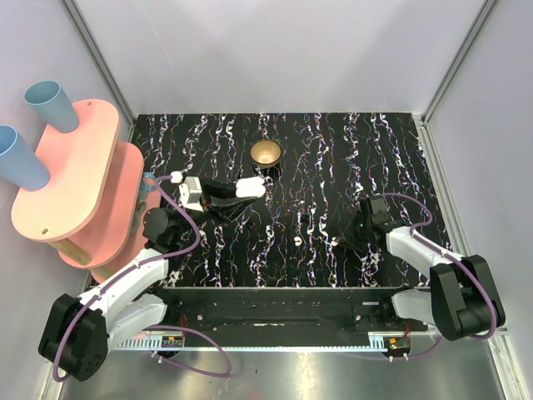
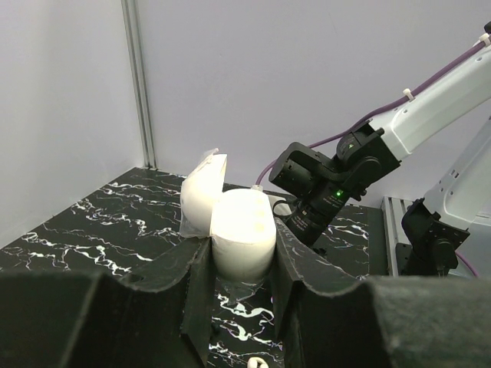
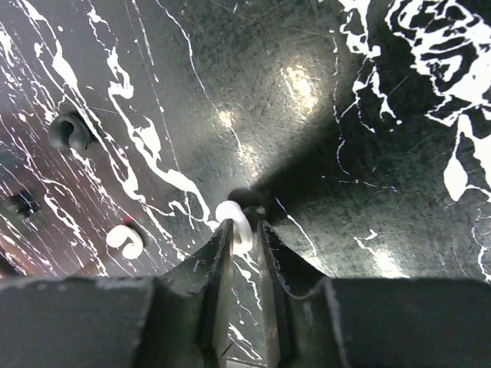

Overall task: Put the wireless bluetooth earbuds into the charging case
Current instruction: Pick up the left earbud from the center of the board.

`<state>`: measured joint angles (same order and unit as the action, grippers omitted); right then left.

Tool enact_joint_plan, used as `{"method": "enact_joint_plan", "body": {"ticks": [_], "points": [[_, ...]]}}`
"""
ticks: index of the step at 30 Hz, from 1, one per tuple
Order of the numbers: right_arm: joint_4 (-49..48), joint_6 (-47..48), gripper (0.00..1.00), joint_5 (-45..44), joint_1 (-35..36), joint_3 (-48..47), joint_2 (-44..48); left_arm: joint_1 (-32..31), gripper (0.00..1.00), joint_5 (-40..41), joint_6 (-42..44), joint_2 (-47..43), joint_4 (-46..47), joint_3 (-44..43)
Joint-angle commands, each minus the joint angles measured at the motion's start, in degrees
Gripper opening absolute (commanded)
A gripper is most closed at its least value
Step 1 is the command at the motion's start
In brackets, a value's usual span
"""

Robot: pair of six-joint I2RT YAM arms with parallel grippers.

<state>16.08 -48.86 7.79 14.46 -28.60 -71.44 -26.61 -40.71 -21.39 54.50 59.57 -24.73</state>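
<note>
My left gripper (image 1: 246,191) (image 2: 242,264) is shut on the charging case (image 1: 251,187) (image 2: 244,234), a glossy white pod held above the table with its lid (image 2: 201,195) hinged open to the left. My right gripper (image 1: 343,241) (image 3: 244,230) is down at the tabletop, its jaws narrow around one white earbud (image 3: 232,214). The left finger touches that bud and a thin gap shows at the right finger. A second earbud (image 1: 298,241) (image 3: 126,239) (image 2: 257,363) lies loose on the black marbled table, left of the right gripper.
A round brass bowl (image 1: 266,153) stands at the back centre, just behind the case. A pink two-tier shelf (image 1: 75,175) with two blue cups (image 1: 50,104) stands off the table's left edge. The right arm (image 2: 330,192) shows beyond the case in the left wrist view.
</note>
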Motion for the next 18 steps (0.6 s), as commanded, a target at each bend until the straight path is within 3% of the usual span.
{"method": "enact_joint_plan", "body": {"ticks": [1, 12, 18], "points": [[-1.5, 1.4, 0.22, 1.7, -0.2, 0.3, -0.4, -0.1, 0.00, 0.3, 0.1, 0.0, 2.4, -1.7], [-3.2, 5.2, 0.00, 4.8, -0.2, -0.5, 4.0, -0.1, 0.00, 0.1, 0.3, 0.5, 2.3, -1.8], [-3.5, 12.9, 0.00, 12.5, -0.3, -6.3, 7.6, -0.1, 0.00, -0.5, 0.4, 0.7, 1.9, -2.1]]}}
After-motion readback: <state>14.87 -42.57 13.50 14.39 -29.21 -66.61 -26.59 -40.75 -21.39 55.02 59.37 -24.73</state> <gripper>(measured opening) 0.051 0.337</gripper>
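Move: The white earbud to be picked lies right at the right hand's partly open fingertips, at most 1 cm to their left and at about their height. The other white earbud lies some 10 cm to the right hand's left, about level with it, and a black curled piece about 8 cm left and 6 cm ahead. From the left hand, the earbud being picked is roughly 23 cm to the right, 5 cm ahead and 30 cm below. The right hand stays almost in place at the board while its fingers close the last bit and pinch the white earbud by its stem, the rounded head left sticking out beyond the tips. Then it lifts, slowly at first and then faster, about 3 cm up and 1.5 cm to the left towards the other white earbud's side, the fingertips swinging up by some 5–10 degrees and the hand turning about as much counter-clockwise. ##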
